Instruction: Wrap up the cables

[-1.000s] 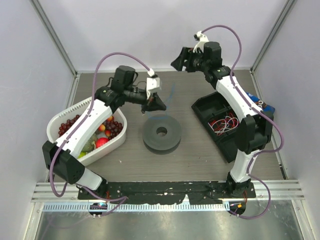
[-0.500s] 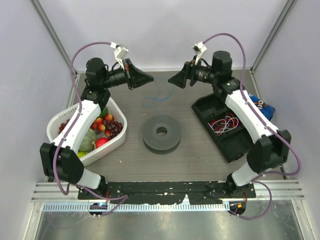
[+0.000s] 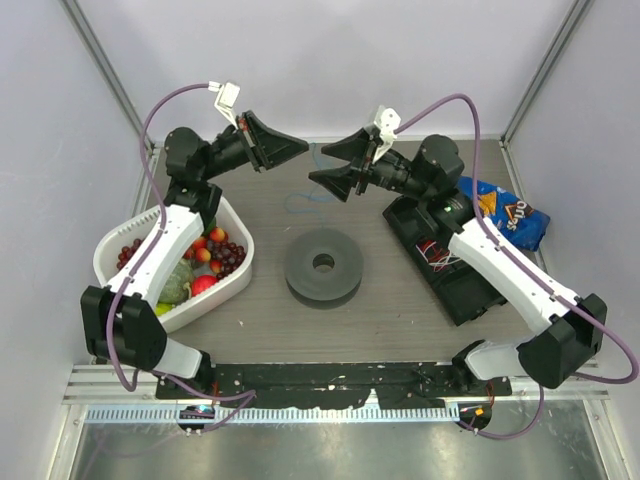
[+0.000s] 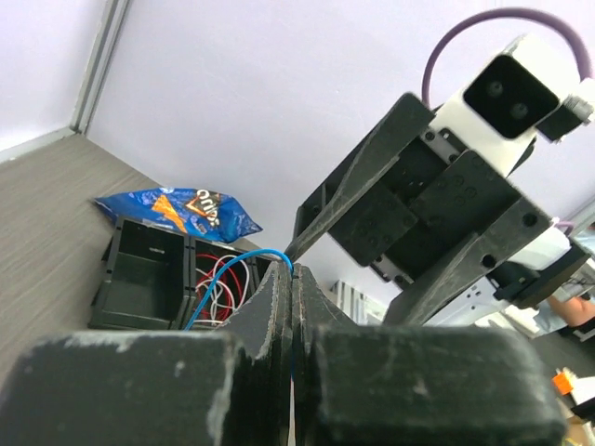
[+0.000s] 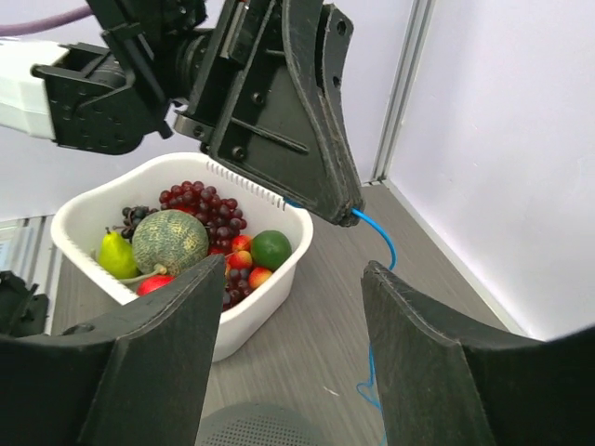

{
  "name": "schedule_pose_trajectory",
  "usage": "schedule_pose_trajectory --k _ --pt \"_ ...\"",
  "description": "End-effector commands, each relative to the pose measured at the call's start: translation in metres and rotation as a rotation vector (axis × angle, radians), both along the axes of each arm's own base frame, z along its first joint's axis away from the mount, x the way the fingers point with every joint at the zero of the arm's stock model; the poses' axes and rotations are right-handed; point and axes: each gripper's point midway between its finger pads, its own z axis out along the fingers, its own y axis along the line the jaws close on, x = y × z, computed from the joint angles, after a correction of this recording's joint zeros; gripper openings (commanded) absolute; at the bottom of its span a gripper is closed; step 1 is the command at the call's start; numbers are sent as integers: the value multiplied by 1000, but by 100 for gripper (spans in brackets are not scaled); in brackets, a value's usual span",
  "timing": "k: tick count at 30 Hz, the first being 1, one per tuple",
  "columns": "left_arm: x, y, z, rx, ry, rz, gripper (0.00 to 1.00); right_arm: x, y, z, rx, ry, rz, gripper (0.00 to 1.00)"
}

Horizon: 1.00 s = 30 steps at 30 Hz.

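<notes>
A thin blue cable (image 3: 300, 203) lies in a small loose loop on the table at the back, with one strand rising from it. My left gripper (image 3: 303, 150) hangs raised above the table, shut on that strand's end (image 4: 234, 276). In the left wrist view the cable comes out at the closed tips of the left gripper (image 4: 293, 271) and drops away to the left. My right gripper (image 3: 326, 166) faces it from the right, open. In the right wrist view the open right gripper (image 5: 293, 279) stands just below the left gripper's tip (image 5: 349, 214), and the cable (image 5: 382, 243) curves down past its right finger.
A grey perforated disc (image 3: 323, 265) lies mid-table. A white basket (image 3: 110, 245) of fruit stands on the left. A black bin (image 3: 455, 290) holding red and white wires is on the right, with a blue chip bag (image 3: 505, 212) behind it.
My left gripper rose higher with the cable end and swung back. My right arm swung left until its open jaws came up to the left gripper's tip.
</notes>
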Motion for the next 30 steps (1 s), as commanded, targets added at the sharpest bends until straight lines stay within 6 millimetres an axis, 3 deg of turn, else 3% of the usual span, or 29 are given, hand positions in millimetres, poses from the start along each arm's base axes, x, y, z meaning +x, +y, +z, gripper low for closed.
schedule_pose_trajectory --k 1,3,10,16,20,23,24,25,27,30 --pt "-27 7 34 -63 -63 1 0 18 4 10 39 -111 -91 63" --pt "-30 7 33 -66 -55 -3 0 20 8 10 38 -128 -97 58" --pt "-41 11 35 -82 -44 1 0 33 16 6 37 -168 -154 54" --pt "-42 13 32 -90 -29 17 0 32 22 7 41 -172 -140 28" --pt "-39 14 31 -105 8 43 0 29 24 4 25 -158 -122 1" --pt "-39 15 32 -105 20 56 0 30 19 0 0 -154 -143 1" --pt "-36 18 32 -102 31 70 8 31 18 1 -5 -155 -150 1" --pt "-35 22 34 -101 28 83 23 32 15 -4 -32 -150 -161 1" --pt "-36 35 37 -78 3 98 61 32 10 -4 -67 -152 -170 1" --pt "-34 54 31 30 -25 121 72 25 6 -16 -172 -173 -144 1"
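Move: The stretch of blue cable the open right hand goes for hangs by the left fingers, about 3 cm ahead of the right hand, 2 cm left and 2 cm below. Far below, some 38 cm down, the grey disc lies 6 cm back and 1 cm left, the black bin 24 cm right and 4 cm back. From the left hand, still pinching the cable, that stretch is about 1 cm right and 2 cm below, level fore and aft. Right hand goes 5 cm forward, down and left, pinching the cable; left hand backs 3 cm, then releases. ##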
